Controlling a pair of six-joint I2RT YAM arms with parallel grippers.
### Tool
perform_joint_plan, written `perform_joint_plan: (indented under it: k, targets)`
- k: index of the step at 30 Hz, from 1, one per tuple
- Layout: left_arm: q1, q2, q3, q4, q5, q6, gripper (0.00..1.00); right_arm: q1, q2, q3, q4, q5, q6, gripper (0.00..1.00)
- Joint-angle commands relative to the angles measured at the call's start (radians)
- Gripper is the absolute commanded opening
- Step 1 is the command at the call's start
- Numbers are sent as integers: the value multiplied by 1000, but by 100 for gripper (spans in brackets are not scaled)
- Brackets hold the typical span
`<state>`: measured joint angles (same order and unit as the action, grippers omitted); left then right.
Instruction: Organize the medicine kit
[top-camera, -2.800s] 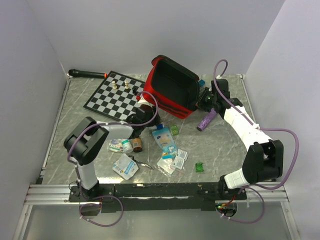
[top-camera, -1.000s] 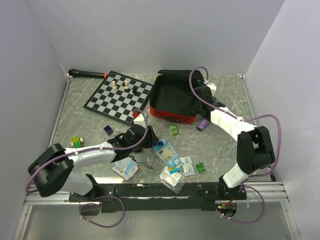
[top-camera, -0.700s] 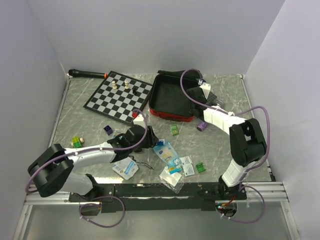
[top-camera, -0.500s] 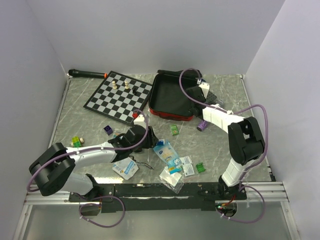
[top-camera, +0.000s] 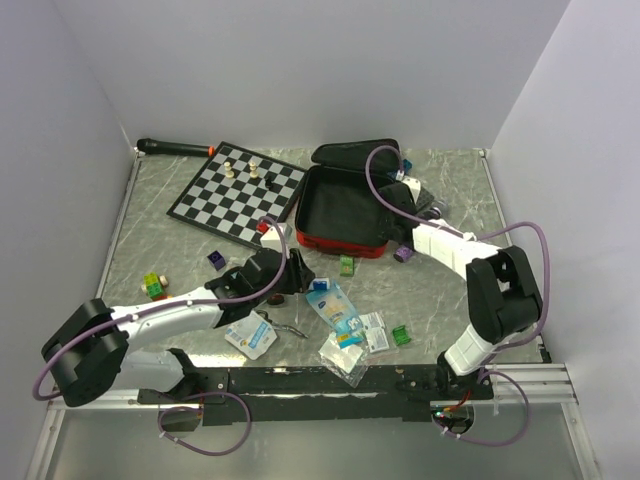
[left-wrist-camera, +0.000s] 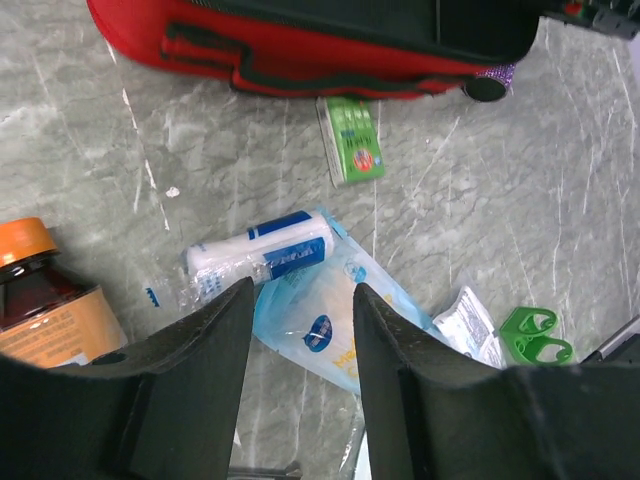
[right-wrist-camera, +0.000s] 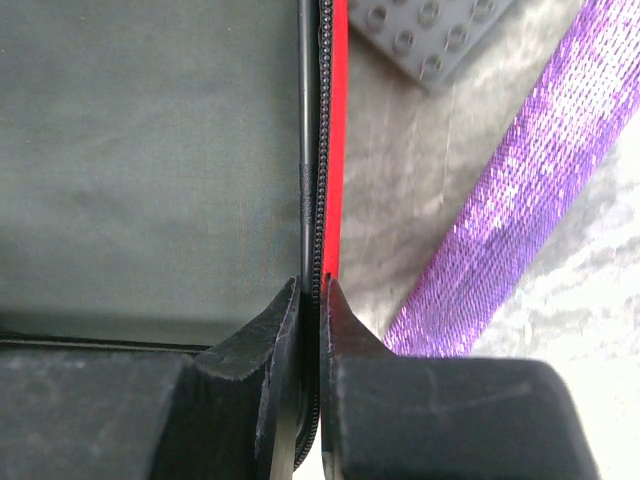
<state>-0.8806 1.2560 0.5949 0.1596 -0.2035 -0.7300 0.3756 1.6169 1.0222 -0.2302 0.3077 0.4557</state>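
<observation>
The medicine kit (top-camera: 340, 212) lies open at the back centre, a red fabric case with black lining (right-wrist-camera: 150, 150), its lid (top-camera: 355, 152) folded toward the wall. My right gripper (top-camera: 405, 192) is shut on the kit's right zip edge (right-wrist-camera: 322, 150), the jaws pinching the zip and red rim. My left gripper (left-wrist-camera: 300, 300) hovers open over a blue-and-white gauze roll (left-wrist-camera: 262, 262) and a blue pouch (left-wrist-camera: 330, 330), in front of the kit's red wall (left-wrist-camera: 300, 50). A brown bottle with an orange cap (left-wrist-camera: 40, 290) stands just left of its fingers.
A chessboard (top-camera: 235, 195) with several pieces lies at the back left, a black flashlight (top-camera: 175, 147) behind it. A green packet (left-wrist-camera: 352, 150), white sachets (top-camera: 350, 345), a green clip (top-camera: 400, 335), small bricks (top-camera: 153, 285) and a purple glitter tube (right-wrist-camera: 510, 230) are scattered around.
The kit's front edge sits slightly nearer and its lid bulges higher at the back. My right gripper keeps its pinch on the edge. The left arm has drawn back a little.
</observation>
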Motion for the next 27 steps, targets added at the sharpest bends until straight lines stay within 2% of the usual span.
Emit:
perform_joint_plan:
  k: [1,14,21,27]
  targets:
    - [-4,-43,34,-40,-34,4,50,20,-51,-49,-83,-74,0,0]
    - [-4,-53,51,-81,-80,23,52,72,-166,-212,-101,-137,-12,0]
    - [-3,-41,55,-100,-106,-15,53,127,-216,-316,-58,-188,24,0]
    - [6,-7,98,-158,-139,-60,54,157,-255,-335,-63,-209,75,0]
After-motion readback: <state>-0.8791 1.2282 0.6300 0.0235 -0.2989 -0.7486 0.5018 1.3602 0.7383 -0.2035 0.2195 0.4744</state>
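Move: The right gripper already grips the open case's right wall near its front corner. In the way the case is to go, the green box lies about 6 cm back and 10 cm left of this hand, the white tube 11 back and 17 left, and the blue pouch 17 back and 12 left, all some 7 cm lower. From the empty left gripper the case's middle is roughly 16 cm ahead, 9 cm to the right and 6 cm below. Keep the right gripper shut on the case's side wall and drag the case back towards the robot about 8 cm, easing some 3 cm left and turning it roughly 10 degrees counter-clockwise, so that its front pushes into the green box, tube and pouch. Shift the left gripper about 2 cm left, still half open, to wait at the approaching near rim. ##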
